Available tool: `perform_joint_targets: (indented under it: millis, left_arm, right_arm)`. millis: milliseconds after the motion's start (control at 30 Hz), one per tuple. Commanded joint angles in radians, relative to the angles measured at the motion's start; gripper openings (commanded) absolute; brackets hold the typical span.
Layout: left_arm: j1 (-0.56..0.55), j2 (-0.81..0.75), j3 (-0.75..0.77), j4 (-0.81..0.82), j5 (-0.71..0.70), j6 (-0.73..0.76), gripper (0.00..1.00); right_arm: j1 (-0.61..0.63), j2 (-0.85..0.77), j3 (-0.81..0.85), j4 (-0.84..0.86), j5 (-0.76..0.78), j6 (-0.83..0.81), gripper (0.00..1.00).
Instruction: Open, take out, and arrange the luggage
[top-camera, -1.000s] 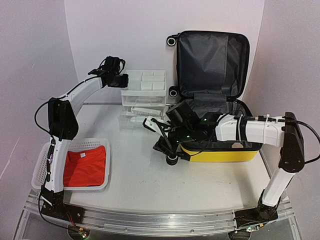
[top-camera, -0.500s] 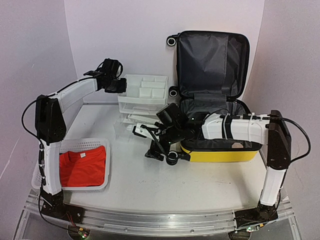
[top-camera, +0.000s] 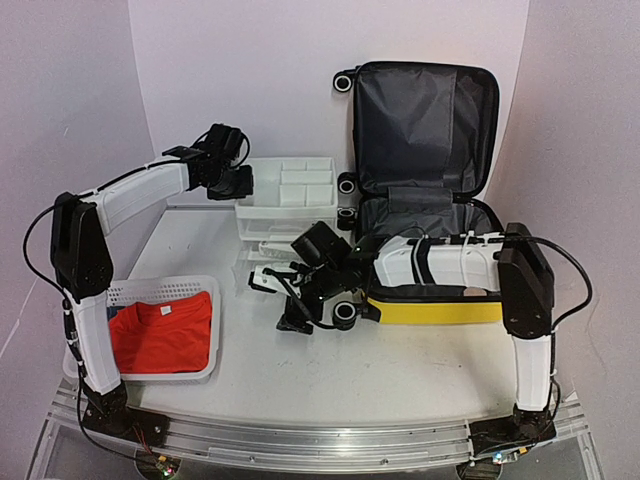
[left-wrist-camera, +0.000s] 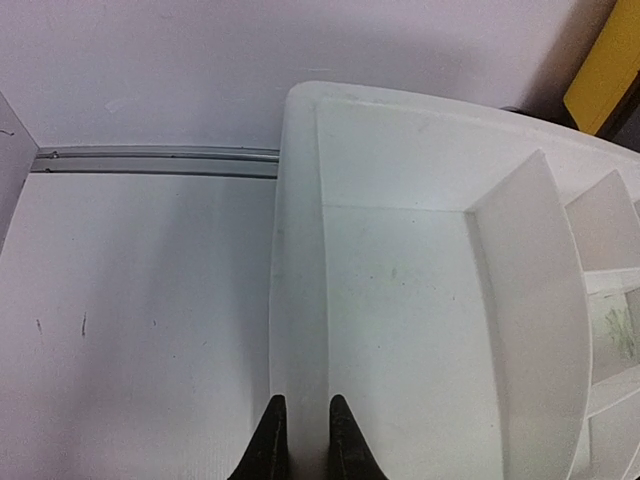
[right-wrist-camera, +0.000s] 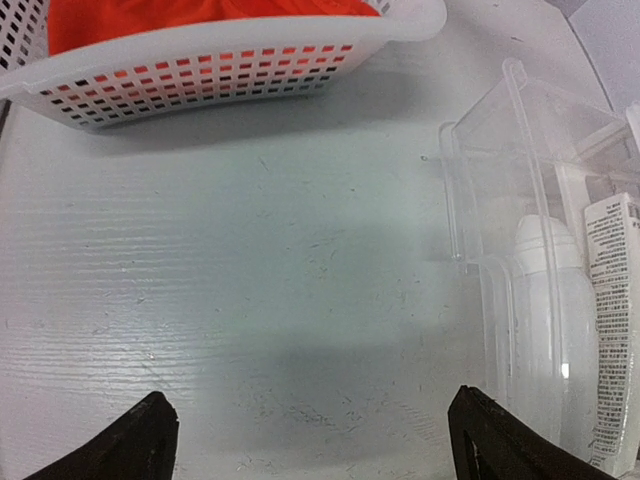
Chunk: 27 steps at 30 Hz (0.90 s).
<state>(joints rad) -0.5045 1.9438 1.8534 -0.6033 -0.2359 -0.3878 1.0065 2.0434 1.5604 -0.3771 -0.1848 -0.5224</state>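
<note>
The luggage (top-camera: 440, 311) lies open at the right. Its yellow shell rests flat on the table and its grey-lined lid (top-camera: 425, 120) stands upright against the back wall. A sliver of the yellow shell (left-wrist-camera: 606, 60) shows in the left wrist view. My right gripper (top-camera: 277, 300) hovers low over the table just left of the luggage, open, with nothing between its fingertips (right-wrist-camera: 315, 440). At the back, my left gripper (top-camera: 236, 181) is shut on the left rim of the white drawer unit (top-camera: 290, 185), one finger on each side of the rim (left-wrist-camera: 305, 440).
A white mesh basket (top-camera: 70, 345) holding a red cloth (top-camera: 165, 335) sits at the near left, and its wall (right-wrist-camera: 200, 65) shows ahead of the right gripper. A clear pulled-out drawer (right-wrist-camera: 540, 270) with a white bottle and a tube lies in front of the drawer unit.
The right gripper moved left, away from the luggage, and opened wide. The left gripper closed on the drawer unit's rim, and the unit shifted slightly.
</note>
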Motion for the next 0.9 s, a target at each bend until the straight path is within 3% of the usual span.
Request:
perform_joint_targets:
  millis: [0, 67, 233, 867]
  left_arm:
    - [-0.024, -0.101, -0.011, -0.005, 0.017, -0.061, 0.0]
    - [-0.027, -0.107, -0.021, -0.007, 0.022, -0.056, 0.0]
    - [-0.031, -0.119, -0.045, -0.009, 0.035, -0.049, 0.0]
    - [-0.052, -0.143, -0.063, -0.022, 0.057, -0.042, 0.0]
  right_arm:
    - [0.004, 0.048, 0.069, 0.063, 0.174, 0.012, 0.97]
    - [0.003, 0.064, 0.076, 0.097, 0.248, -0.012, 0.98]
    - [-0.027, 0.119, 0.148, 0.121, 0.267, -0.051, 0.98]
    - [-0.147, 0.262, 0.326, 0.106, 0.142, -0.128, 0.98]
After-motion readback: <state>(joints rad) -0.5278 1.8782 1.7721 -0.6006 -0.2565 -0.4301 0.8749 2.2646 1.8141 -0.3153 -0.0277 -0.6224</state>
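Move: The clear open drawer holding the bottle and carton lies about 14 cm ahead of my right hand, 5 cm to its left and 4 cm lower. The suitcase wheel is some 16 cm to that hand's right and 3 cm ahead; the basket's middle is roughly 38 cm to its left, about level with it and 5 cm lower. My left hand already grips the organizer's left rim; the drawer is about 10 cm back from it, 8 cm to its right and 17 cm below. I reach my open right hand forward about 12 cm towards the organizer's drawers, dipping some 3 cm at first and easing up a little after, while it turns slightly clockwise; the front finger pushes the filled drawer inward. My left hand keeps its pinch on the rim and draws the organizer back about 2 cm. ##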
